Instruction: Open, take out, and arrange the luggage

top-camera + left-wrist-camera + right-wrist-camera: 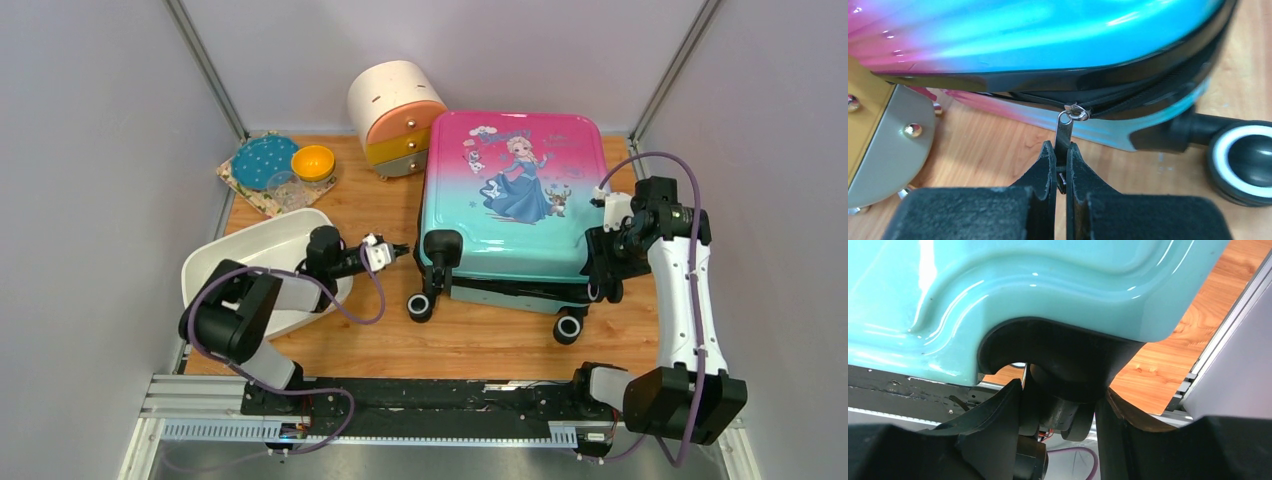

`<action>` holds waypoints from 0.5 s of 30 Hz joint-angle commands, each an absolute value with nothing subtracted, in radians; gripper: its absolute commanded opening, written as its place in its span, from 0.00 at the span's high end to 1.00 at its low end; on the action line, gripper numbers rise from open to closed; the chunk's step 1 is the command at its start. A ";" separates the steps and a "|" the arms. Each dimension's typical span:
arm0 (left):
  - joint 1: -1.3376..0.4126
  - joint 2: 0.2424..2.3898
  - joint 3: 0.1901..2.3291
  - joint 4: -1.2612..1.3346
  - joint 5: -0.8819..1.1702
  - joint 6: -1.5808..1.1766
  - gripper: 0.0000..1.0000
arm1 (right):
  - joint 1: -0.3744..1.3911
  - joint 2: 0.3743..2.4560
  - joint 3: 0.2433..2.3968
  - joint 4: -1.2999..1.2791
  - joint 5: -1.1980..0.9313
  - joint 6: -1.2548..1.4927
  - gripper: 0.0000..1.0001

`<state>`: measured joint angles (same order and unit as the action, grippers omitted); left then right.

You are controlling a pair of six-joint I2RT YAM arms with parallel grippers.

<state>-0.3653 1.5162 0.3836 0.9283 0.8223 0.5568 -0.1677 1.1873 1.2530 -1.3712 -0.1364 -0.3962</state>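
The luggage (pixel 510 190) lies flat on the wooden table with its princess print up, pink at the far end and teal at the near end. The seam between the shells shows along its near side. My left gripper (pixel 402 248) sits at the luggage's left near corner, shut on the metal zipper pull (pixel 1064 132), which hangs from the black zipper under the shell (pixel 1048 35). My right gripper (pixel 603 262) is at the right near corner. Its fingers (pixel 998 415) press on both sides of the black wheel (pixel 1063 410) under the teal shell (pixel 1023 285).
A round cream drawer cabinet (pixel 395 115) stands just left of the luggage's far corner. A white basin (pixel 265 265) lies under the left arm. A patterned mat with a teal plate and a yellow bowl (pixel 313 162) is at the far left. Two black wheels (pixel 421 305) (pixel 569 326) stick out at the near side.
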 commanded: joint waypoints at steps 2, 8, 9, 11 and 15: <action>-0.293 1.630 0.532 1.054 0.762 0.591 1.00 | -0.204 1.143 1.233 -1.655 -0.002 -0.627 1.00; -0.299 1.802 0.724 1.092 0.698 0.526 1.00 | -0.207 1.128 1.209 -1.655 -0.002 -0.640 1.00; -0.301 1.833 0.765 1.091 0.692 0.520 1.00 | -0.207 1.120 1.201 -1.657 -0.002 -0.643 1.00; -0.310 1.865 0.799 1.094 0.681 0.511 1.00 | -0.207 1.112 1.192 -1.658 -0.002 -0.647 1.00; -0.339 1.901 0.848 1.092 0.655 0.486 1.00 | -0.207 1.091 1.175 -1.667 -0.017 -0.653 1.00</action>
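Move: The left hand already pinches the zipper pull on the suitcase's left side. The suitcase's far left corner, where this stretch of zip leads, is roughly 32 cm ahead and 7 cm right; the suitcase's middle is about 10 cm ahead, 21 cm right. The drawer chest stands some 28 cm straight ahead; the lower left wheel is 10 cm back, 3 cm right and 7 cm below. From the right hand the pull lies about 36 cm left, 11 cm ahead, 8 cm lower. Forward along the suitcase's left side, towards the drawer chest, the left hand drags the pinched zipper pull about 10 cm at a brisk pace, bending some 3 cm to the right on the way and staying level with the fingers shut. The right hand stays nearly in place, keeping its hold around the black wheel mount at the near right corner, only tilting some 5 degrees. ##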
